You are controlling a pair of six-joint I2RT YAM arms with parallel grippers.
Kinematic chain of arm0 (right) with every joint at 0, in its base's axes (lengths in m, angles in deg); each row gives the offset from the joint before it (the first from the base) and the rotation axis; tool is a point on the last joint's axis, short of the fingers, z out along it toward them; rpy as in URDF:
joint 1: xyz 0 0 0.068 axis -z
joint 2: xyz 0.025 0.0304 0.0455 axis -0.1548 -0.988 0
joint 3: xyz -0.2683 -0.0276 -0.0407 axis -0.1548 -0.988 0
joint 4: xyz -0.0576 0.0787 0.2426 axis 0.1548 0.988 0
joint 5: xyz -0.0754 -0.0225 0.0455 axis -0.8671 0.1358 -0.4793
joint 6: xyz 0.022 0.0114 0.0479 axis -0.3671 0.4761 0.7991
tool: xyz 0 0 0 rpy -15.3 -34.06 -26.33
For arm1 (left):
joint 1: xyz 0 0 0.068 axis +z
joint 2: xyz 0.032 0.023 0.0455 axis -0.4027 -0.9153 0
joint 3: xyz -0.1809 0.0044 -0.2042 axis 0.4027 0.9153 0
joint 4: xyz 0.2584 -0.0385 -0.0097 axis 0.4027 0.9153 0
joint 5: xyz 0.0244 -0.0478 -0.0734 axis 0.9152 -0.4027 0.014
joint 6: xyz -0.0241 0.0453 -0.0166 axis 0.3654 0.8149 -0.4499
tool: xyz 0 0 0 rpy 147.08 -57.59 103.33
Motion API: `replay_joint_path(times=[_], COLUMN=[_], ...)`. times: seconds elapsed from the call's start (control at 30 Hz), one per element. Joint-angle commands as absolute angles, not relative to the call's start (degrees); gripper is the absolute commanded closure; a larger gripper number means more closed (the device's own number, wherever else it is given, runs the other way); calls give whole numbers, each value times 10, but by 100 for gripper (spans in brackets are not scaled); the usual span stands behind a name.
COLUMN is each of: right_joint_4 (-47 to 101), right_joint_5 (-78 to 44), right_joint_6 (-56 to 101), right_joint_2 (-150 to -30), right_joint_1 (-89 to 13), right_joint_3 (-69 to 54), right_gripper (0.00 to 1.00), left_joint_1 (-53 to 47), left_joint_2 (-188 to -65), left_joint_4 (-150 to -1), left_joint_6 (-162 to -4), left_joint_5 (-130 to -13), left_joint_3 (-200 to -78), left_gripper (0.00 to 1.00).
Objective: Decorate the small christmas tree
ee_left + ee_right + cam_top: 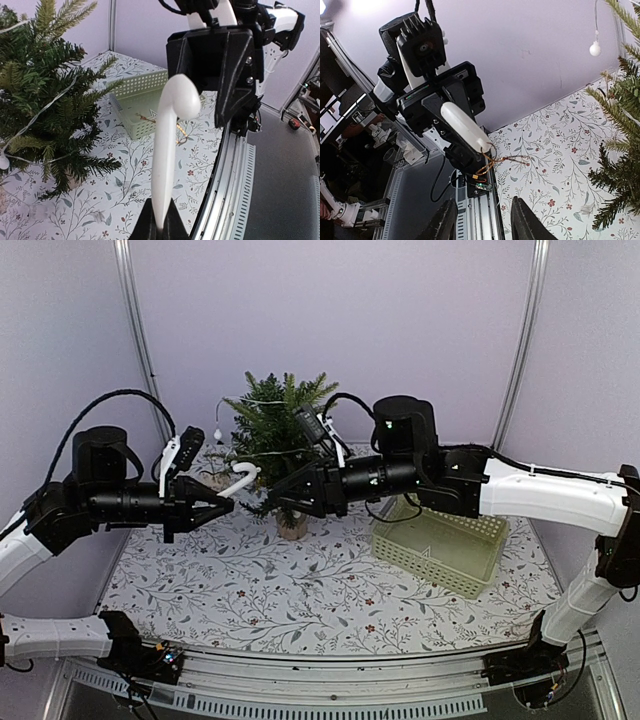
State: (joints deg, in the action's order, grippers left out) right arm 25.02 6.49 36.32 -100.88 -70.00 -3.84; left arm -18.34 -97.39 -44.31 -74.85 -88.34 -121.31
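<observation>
The small christmas tree (275, 430) stands at the back middle of the table, a white light string draped over its dark green branches (45, 100). My left gripper (226, 504) is shut on the straight end of a white cane-shaped ornament (167, 145), whose hooked end points toward the right arm. A thin gold hanging loop (507, 161) dangles from the ornament (462, 125). Facing it just in front of the tree, my right gripper (482, 222) is open. Its fingers sit short of the loop and nothing is between them.
A pale green perforated basket (440, 545) sits on the floral tablecloth to the right of the tree. A white bulb (594, 48) of the light string hangs beside the tree. The metal rail (235, 180) runs along the near table edge.
</observation>
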Motion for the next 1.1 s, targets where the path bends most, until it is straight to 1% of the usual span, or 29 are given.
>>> replay_joint_path(times=[0.0,0.2,0.47,0.57,0.63,0.73,0.97,1.07], right_joint_4=[253,276,282,284,289,304,332,336], right_joint_5=[13,-10,-3,-2,-6,-26,-53,-54], right_joint_6=[350,342,334,332,329,328,332,331], right_joint_2=[-1016,-1049,-1075,-1078,-1078,-1075,-1065,-1058], right_joint_1=[-708,-716,-718,-719,-719,-718,-719,-719], right_joint_3=[-17,24,62,65,64,64,50,41], right_gripper=[61,61,62,64,68,80,95,100], left_joint_1=[-167,-163,-163,-163,-163,-163,-159,-158], left_joint_2=[-976,-975,-971,-975,-975,-974,-977,-981], left_joint_4=[-476,-490,-495,-493,-494,-495,-485,-482], left_joint_6=[-770,-782,-791,-792,-793,-795,-797,-798], left_joint_5=[-897,-898,-895,-893,-890,-883,-864,-859], left_joint_3=[-1217,-1210,-1198,-1197,-1196,-1194,-1191,-1191], left_gripper=[100,100,100,100,100,100,100,100])
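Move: My left hand holds the white cane; its gold wire hangs about 6 cm to this hand's right, 4 cm ahead and roughly level. From my open right hand that wire is some 3 cm ahead and 4 cm left, about level, with the cane's middle 3 cm ahead and 7 cm left. The tree stands about 20 cm straight ahead of my right hand, its middle 10 cm lower; the basket is some 14 cm ahead, 33 cm right and 30 cm down. I ease my right hand forward and left, about 3 cm each way, bringing its half-open fingers to the gold wire under the end of the cane. Then I shut the fingers on the wire while sinking a couple of centimetres and creeping slightly farther forward. My left hand keeps its grip on the cane, rising about 1 cm and settling back, and drifts about 1.5 cm forward. ##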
